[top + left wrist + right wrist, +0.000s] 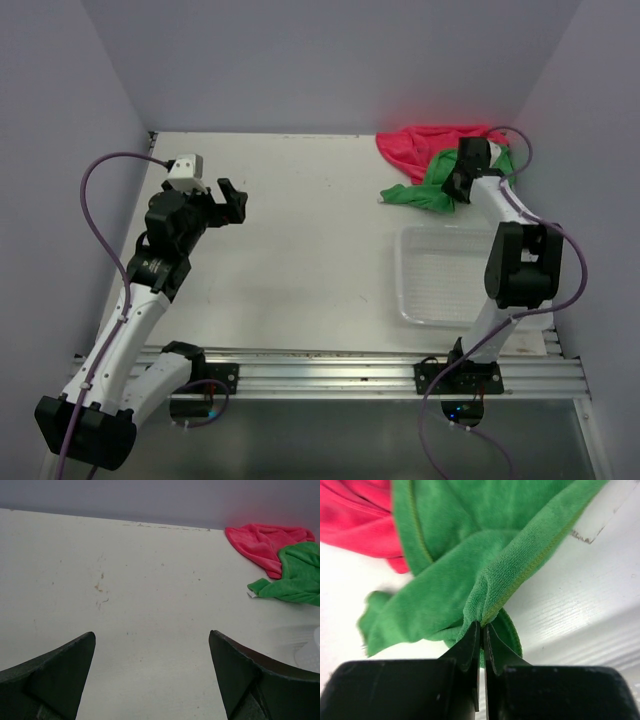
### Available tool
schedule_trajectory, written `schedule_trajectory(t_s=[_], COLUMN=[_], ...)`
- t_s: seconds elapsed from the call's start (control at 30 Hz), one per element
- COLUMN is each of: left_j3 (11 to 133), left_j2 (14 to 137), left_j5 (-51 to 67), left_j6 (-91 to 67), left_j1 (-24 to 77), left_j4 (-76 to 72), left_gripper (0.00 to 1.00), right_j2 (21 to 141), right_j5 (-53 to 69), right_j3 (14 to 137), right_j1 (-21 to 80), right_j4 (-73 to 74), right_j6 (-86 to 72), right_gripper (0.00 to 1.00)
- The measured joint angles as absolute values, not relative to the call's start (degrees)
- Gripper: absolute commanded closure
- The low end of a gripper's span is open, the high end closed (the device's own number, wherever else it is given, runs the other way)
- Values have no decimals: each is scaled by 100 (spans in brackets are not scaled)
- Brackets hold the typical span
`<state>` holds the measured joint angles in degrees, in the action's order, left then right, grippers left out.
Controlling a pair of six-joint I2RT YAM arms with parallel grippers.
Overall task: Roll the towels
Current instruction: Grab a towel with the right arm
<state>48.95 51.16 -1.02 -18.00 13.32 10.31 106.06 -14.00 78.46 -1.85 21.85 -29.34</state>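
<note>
Two towels lie crumpled together at the far right corner of the table. The pink-red towel [425, 144] [260, 541] [355, 525] is nearest the back wall, and the green towel [422, 190] [295, 577] [470, 555] overlaps its near side. My right gripper [452, 183] [482, 626] is lifting part of the green towel, its jaws shut on a pinched fold of the cloth. My left gripper [232, 200] [152, 640] hangs open over bare table at the left, far from both towels, with nothing between its fingers.
A clear plastic mesh basket [437, 275] stands on the right side of the table, just in front of the towels and beside the right arm. Grey walls close the table at the back and both sides. A metal rail [330, 370] runs along the near edge.
</note>
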Motion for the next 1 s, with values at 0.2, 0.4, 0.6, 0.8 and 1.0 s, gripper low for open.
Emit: schedule_trajectory(t_s=[0.2,0.4,0.6,0.8,1.0], left_j3=[4895,4895,4895,4895,4895], left_j2=[5109,5109,5109,5109,5109], left_j5=[-84,-80,-80,-78,-78], left_j6=[-1800,-1800,-1800,-1800,-1800], left_j1=[1332,1332,1332,1334,1334], left_j4=[1031,1028,1028,1028,1028], left_gripper=[0,0,0,0,0], right_j2=[9618,9271,9266,9260,9260], right_j5=[-1284,-1194,-1087,-1068,-843], right_j3=[7854,8224,9242,10486,10829], right_j1=[-45,285,775,1417,2062], right_j4=[2187,2331,2683,2908,2921], right_j6=[-2954,-2899,-2661,-2412,-2399], right_gripper=[100,100,100,100,100])
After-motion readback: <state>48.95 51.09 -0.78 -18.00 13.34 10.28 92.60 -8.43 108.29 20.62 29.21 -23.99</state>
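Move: The green towel, already pinched in the right fingers, has its bulk about 6 cm ahead and 2 cm left of that hand, some 6 cm below. The clear table middle it can be carried towards lies roughly 36 cm left and 8 cm back. The red towel is about 15 cm ahead and 5 cm left, the white basket about 17 cm straight back. From the idle left hand, the green towel lies some 20 cm ahead, 64 cm right and 24 cm below. The green towel, still pinched in the closed right fingers, is lifted about 31 cm, straight up at first, then up and increasingly left, away from the red towel and over the open table by some 20 cm in all. The wrist tips up about 35 degrees and turns counter-clockwise as the arm swings. ##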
